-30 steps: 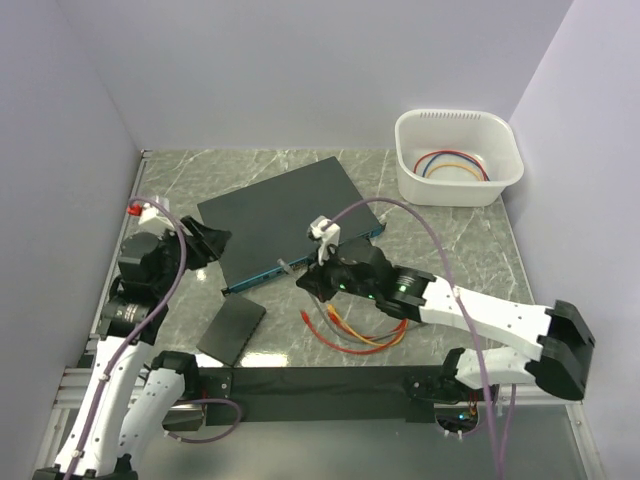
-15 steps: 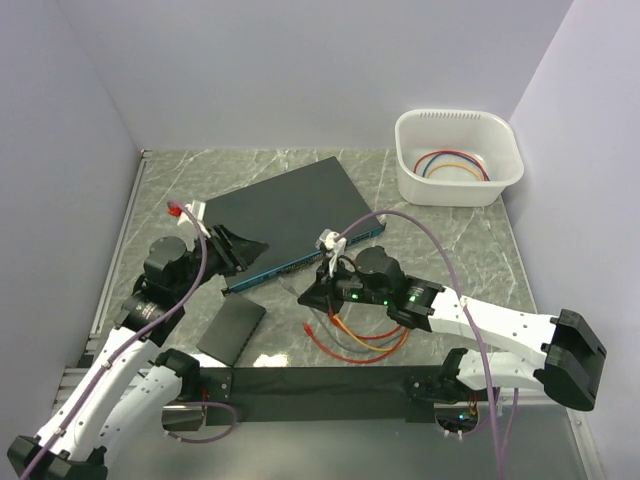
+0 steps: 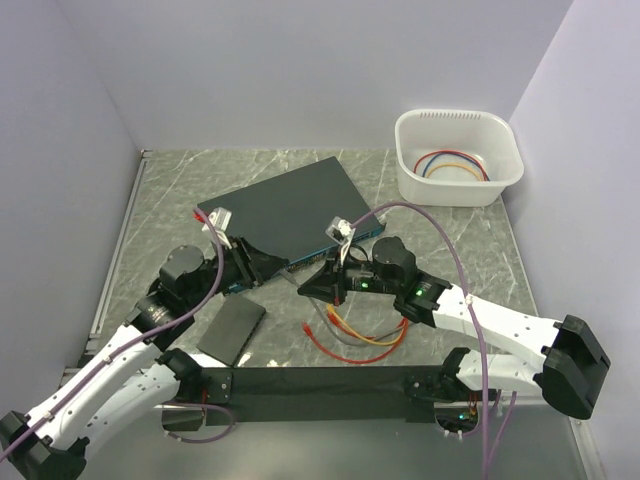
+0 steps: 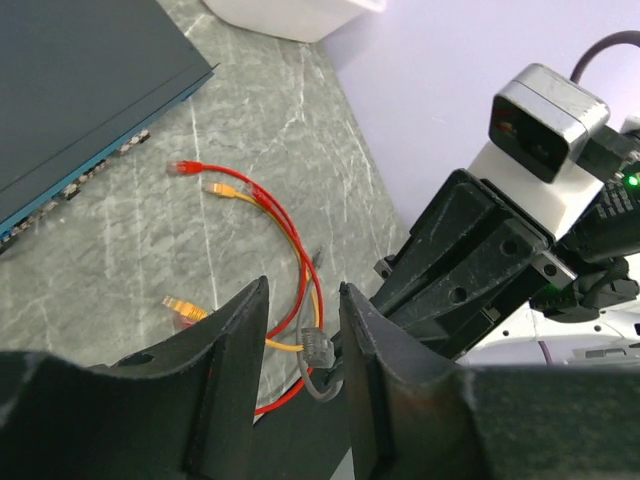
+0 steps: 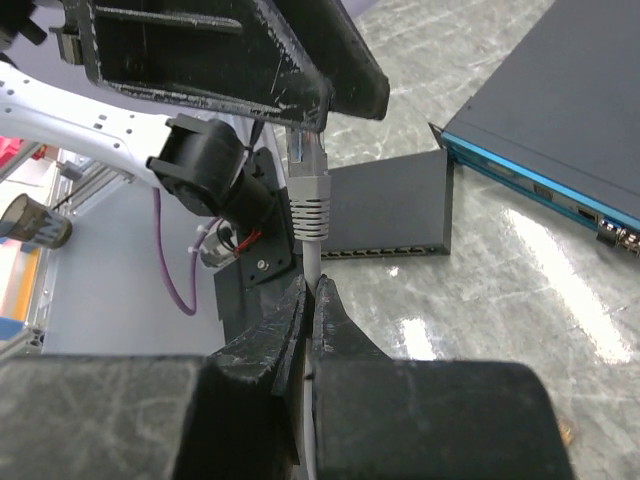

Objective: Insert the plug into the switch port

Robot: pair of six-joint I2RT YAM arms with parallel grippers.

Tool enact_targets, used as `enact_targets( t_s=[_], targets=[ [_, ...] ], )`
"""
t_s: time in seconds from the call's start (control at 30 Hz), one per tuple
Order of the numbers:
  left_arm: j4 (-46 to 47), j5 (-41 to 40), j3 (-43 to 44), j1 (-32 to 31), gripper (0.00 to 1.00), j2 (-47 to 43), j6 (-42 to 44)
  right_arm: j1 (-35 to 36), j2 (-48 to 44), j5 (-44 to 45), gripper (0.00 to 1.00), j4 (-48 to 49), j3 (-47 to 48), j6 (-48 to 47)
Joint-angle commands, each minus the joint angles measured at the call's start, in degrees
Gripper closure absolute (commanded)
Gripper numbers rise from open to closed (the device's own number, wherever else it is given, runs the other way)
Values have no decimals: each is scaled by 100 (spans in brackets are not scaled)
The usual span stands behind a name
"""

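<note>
The switch (image 3: 285,212) lies tilted at mid-table, a flat dark grey box whose teal front edge (image 5: 520,175) carries the ports. My right gripper (image 5: 310,290) is shut on a grey cable just behind its plug (image 5: 307,165), which sticks out toward the left arm. In the left wrist view the plug (image 4: 318,350) sits between the fingers of my left gripper (image 4: 303,300), which stand apart with a gap on each side of it. From above, the two grippers (image 3: 262,265) (image 3: 312,285) meet just in front of the switch's teal edge.
A smaller flat black slab (image 3: 232,330) lies near the left arm. Loose red and orange cables (image 3: 355,335) curl on the table under the right arm. A white bin (image 3: 458,157) with coiled cables stands at the back right. Walls close in on both sides.
My left arm has swung right from the table's left side to the plug, its fingers narrowing. The right gripper has shifted slightly up and right, still gripping the cable.
</note>
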Motion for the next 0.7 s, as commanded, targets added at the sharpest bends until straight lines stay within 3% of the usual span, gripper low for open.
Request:
enact_targets(
  t_s=[0.0,0.33,0.47,0.53,0.63,0.67],
  targets=[
    [398,-170,50,-123,60,54,89,-71,-73,-251,100,420,-20,77],
    [416,-433,59,-404,76,159,107,-88,-2,-164,100,526,-46,139],
    [380,-539,77,-466,96,168,107,-106,24,-146,100,526,-20,139],
    [345,-574,86,-501,99,186,107,-106,24,-120,100,474,15,139],
    [441,-556,51,-562,99,168,168,-97,15,-23,58,298,146,51],
    [477,-513,33,-571,99,125,203,-97,-28,-23,35,263,182,7]
  ],
)
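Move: The grey plug, held up on its cable by the right fingers, sits at the left gripper's open fingertips, about 2 cm to its right and a centimetre lower. From the left gripper, the middle of the large switch is some 13 cm ahead and 14 below, and the small switch roughly 13 cm back, 14 left and as far below. From the right gripper, the plug is about 4 cm ahead, 3 left and 1 above; the red and yellow cables lie some 9 cm back, 16 right and 12 below. Ease the left gripper about 1.5 cm to the right onto the grey plug, keeping its attitude, and shut its fingers from under half open until they pinch the plug. Hold the right gripper in place, still pinching the cable just behind the plug; once the left has closed, open the right fingers to about half and let go of the cable. ##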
